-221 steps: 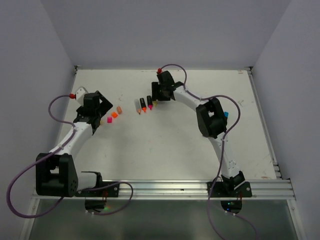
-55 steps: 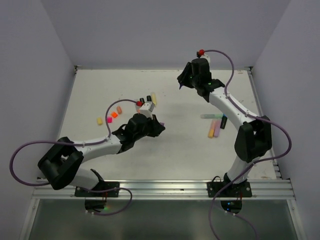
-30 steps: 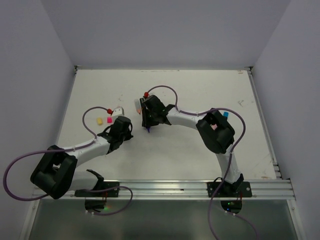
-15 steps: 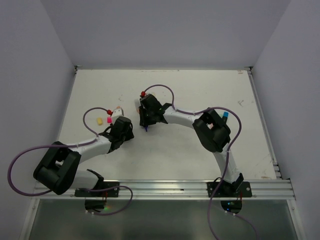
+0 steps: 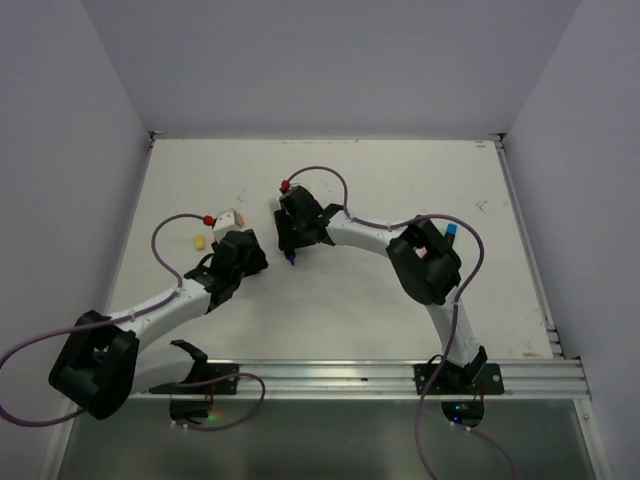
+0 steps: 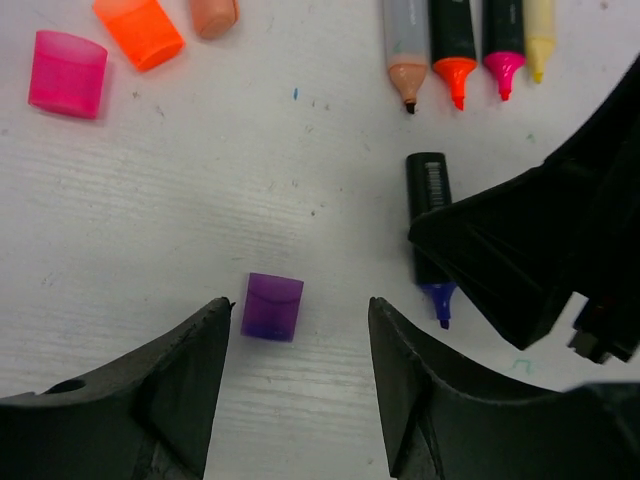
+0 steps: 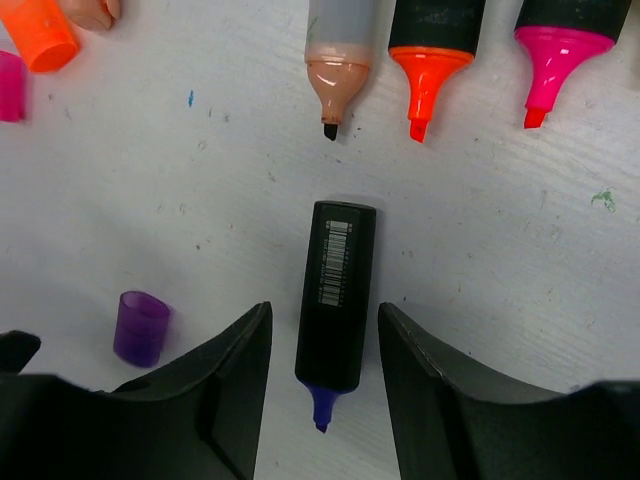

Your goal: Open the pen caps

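Observation:
A purple pen cap [image 6: 271, 306] lies loose on the table between the fingers of my open left gripper [image 6: 300, 322], nearer the left finger and touching neither. My right gripper [image 7: 323, 318] is open around a black highlighter [image 7: 336, 280] with a bare purple tip [image 7: 320, 410]; gaps show on both sides of it. The purple cap [image 7: 140, 327] lies to its left. Pink [image 6: 68, 73], orange [image 6: 138, 30] and peach [image 6: 212, 14] caps lie at the far left. In the top view both grippers [image 5: 245, 252] [image 5: 295, 238] are close together mid-table, and a yellow cap [image 5: 198, 241] lies to their left.
Several uncapped highlighters lie side by side beyond the grippers: peach [image 7: 340, 50], orange [image 7: 430, 50], pink [image 7: 560, 40] and yellow [image 6: 538, 30]. A blue pen [image 5: 452, 229] shows behind the right arm's elbow. The right gripper's black body [image 6: 540, 250] sits close on the right in the left wrist view.
Both grippers have narrowed. The left arm's elbow has swung out to the left and its gripper has moved right and come down. The right arm has moved too.

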You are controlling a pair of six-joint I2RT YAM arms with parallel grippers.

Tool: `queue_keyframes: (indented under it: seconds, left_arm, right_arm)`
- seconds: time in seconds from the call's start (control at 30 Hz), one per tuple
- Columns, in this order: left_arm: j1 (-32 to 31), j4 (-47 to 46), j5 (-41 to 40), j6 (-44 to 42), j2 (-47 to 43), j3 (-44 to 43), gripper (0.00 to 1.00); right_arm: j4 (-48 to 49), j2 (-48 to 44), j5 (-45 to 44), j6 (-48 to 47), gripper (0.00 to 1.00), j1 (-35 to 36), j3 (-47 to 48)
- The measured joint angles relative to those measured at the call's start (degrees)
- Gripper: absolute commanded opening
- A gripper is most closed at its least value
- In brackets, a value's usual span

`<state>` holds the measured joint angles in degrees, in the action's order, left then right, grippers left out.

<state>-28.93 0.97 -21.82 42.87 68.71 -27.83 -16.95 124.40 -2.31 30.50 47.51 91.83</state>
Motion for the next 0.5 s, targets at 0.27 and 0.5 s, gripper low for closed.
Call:
queue_keyframes:
  seconds: [0.27, 0.5]
  left_arm:
    - [0.02, 1.36, 1.07, -0.96, -10.84, 0.00, 0.61]
    - [0.02, 0.26, 6.16, -2.23, -11.10, -0.35, 0.62]
  right_arm:
    - [-3.43, -3.15, -5.18, -1.79, 0.53, -0.44, -0.59]
    - [-4.87, -19.71, -5.79, 0.24, 0.52, -13.35, -10.05]
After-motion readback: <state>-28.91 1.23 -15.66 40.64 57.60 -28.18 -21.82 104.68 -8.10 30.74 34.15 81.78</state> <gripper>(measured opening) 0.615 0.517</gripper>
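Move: The capped pens still waiting are far to the right hand's right: the green pen about 31 cm right and 6 cm ahead, the orange pen 32 cm right and 2 cm back, the blue-capped pen 37 cm right and 3 cm ahead, all some 3 cm lower. The uncapped purple-tipped pen lies right beneath its fingers, 2 cm down. From the left hand, the green pen is about 39 cm right and 10 cm ahead; the loose purple cap lies 4 cm below it. Swinging off to the right, slowly at first and then fast, the right hand leaves the purple-tipped pen and heads for the capped pens, some 14 cm right, 9 cm up and 5 cm forward, turning about 15 degrees clockwise with its fingers still open. The left hand, also still open, rises roughly 6 cm off the purple cap, tips up slightly, then eases 2 cm right. ##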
